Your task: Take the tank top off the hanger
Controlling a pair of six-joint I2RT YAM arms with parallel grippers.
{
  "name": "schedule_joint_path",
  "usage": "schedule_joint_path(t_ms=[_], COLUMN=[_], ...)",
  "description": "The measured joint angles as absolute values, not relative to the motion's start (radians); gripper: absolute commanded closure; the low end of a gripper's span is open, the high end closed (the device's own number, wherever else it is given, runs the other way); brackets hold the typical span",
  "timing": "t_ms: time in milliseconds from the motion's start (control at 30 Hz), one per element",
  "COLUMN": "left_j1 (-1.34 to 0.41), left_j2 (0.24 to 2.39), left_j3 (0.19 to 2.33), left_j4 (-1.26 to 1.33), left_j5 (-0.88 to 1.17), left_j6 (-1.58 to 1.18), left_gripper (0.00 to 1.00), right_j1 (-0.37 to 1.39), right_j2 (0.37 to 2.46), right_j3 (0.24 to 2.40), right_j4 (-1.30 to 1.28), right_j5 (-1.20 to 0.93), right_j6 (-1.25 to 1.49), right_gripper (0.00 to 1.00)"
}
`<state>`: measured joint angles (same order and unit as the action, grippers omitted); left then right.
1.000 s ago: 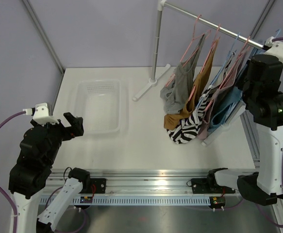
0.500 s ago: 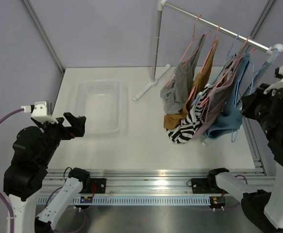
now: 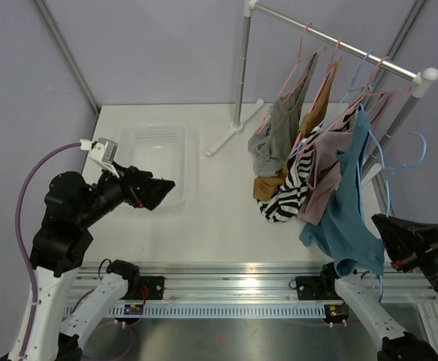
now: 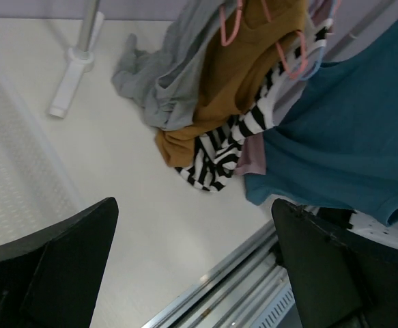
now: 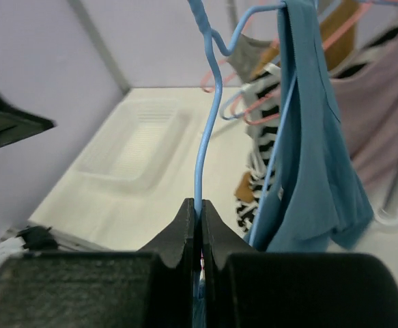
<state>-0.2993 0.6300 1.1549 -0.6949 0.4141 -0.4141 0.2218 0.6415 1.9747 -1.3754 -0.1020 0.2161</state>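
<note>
The blue tank top [image 3: 346, 207] hangs on a light blue wire hanger [image 3: 420, 147] that is off the rail, its hook free in the air to the right of the rack. My right gripper [image 3: 382, 223] at the front right is shut on the hanger's wire. In the right wrist view the right gripper [image 5: 200, 205] pinches the hanger [image 5: 209, 123], and the tank top [image 5: 315, 164] drapes to the right of it. My left gripper [image 3: 162, 192] hovers open over the table's left side, well apart from the tank top [image 4: 352, 130]; the left gripper [image 4: 195, 263] holds nothing.
The clothes rail [image 3: 331, 37] still carries a grey top [image 3: 277, 131], a mustard top [image 3: 314, 113], a zebra-striped top [image 3: 288, 201] and a pink top [image 3: 328, 177] on pink hangers, save the zebra-striped one on a light blue hanger. A clear plastic bin [image 3: 155, 162] sits at the back left. The metal rail [image 3: 234, 289] runs along the front edge.
My right arm has pulled the blue hanger with its tank top off the rail, down toward the front right. My left gripper has risen and swung right, toward the table's middle.
</note>
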Motion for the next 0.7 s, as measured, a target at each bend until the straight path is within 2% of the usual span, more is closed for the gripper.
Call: schedule_joint_path(t_ms=[167, 367, 500, 700], left_j1=[-0.308, -0.312, -0.329, -0.390], left_j2=[0.627, 0.666, 0.709, 0.742], left_j3=[1.146, 1.223, 1.254, 1.263], left_j4=[-0.543, -0.458, -0.422, -0.394], left_j5=[0.521, 0.526, 0.492, 0.332], left_j6=[-0.463, -0.442, -0.429, -0.398], left_gripper=[0.01, 0.01, 0.01, 0.01], right_j1=[0.265, 0.275, 0.276, 0.276], right_j2=[0.655, 0.771, 0.874, 1.026], right_j3=[2.086, 2.159, 2.079, 1.881], right_j4=[-1.353, -1.273, -1.131, -0.866], right_j5=[-0.303, -0.547, -0.677, -0.788], right_j6=[0.221, 0.245, 0.286, 0.363], right_gripper=[1.00, 1.00, 1.00, 1.00])
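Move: The teal tank top hangs from the blue hanger already pinched in the right fingers, its middle about 12 cm ahead, 5 cm left and 12 cm below them. From the right hand, the pink tank top on the rack lies roughly 20 cm ahead, 6 cm left and 24 cm lower; the zebra top, 22 cm ahead, 13 cm left and 26 cm lower. The teal top is some 40 cm right of the left hand, about level fore-and-aft and slightly lower. Right hand swings the held hanger about 14 cm left, then forward, turning 40° counter-clockwise; open left hand rises. ##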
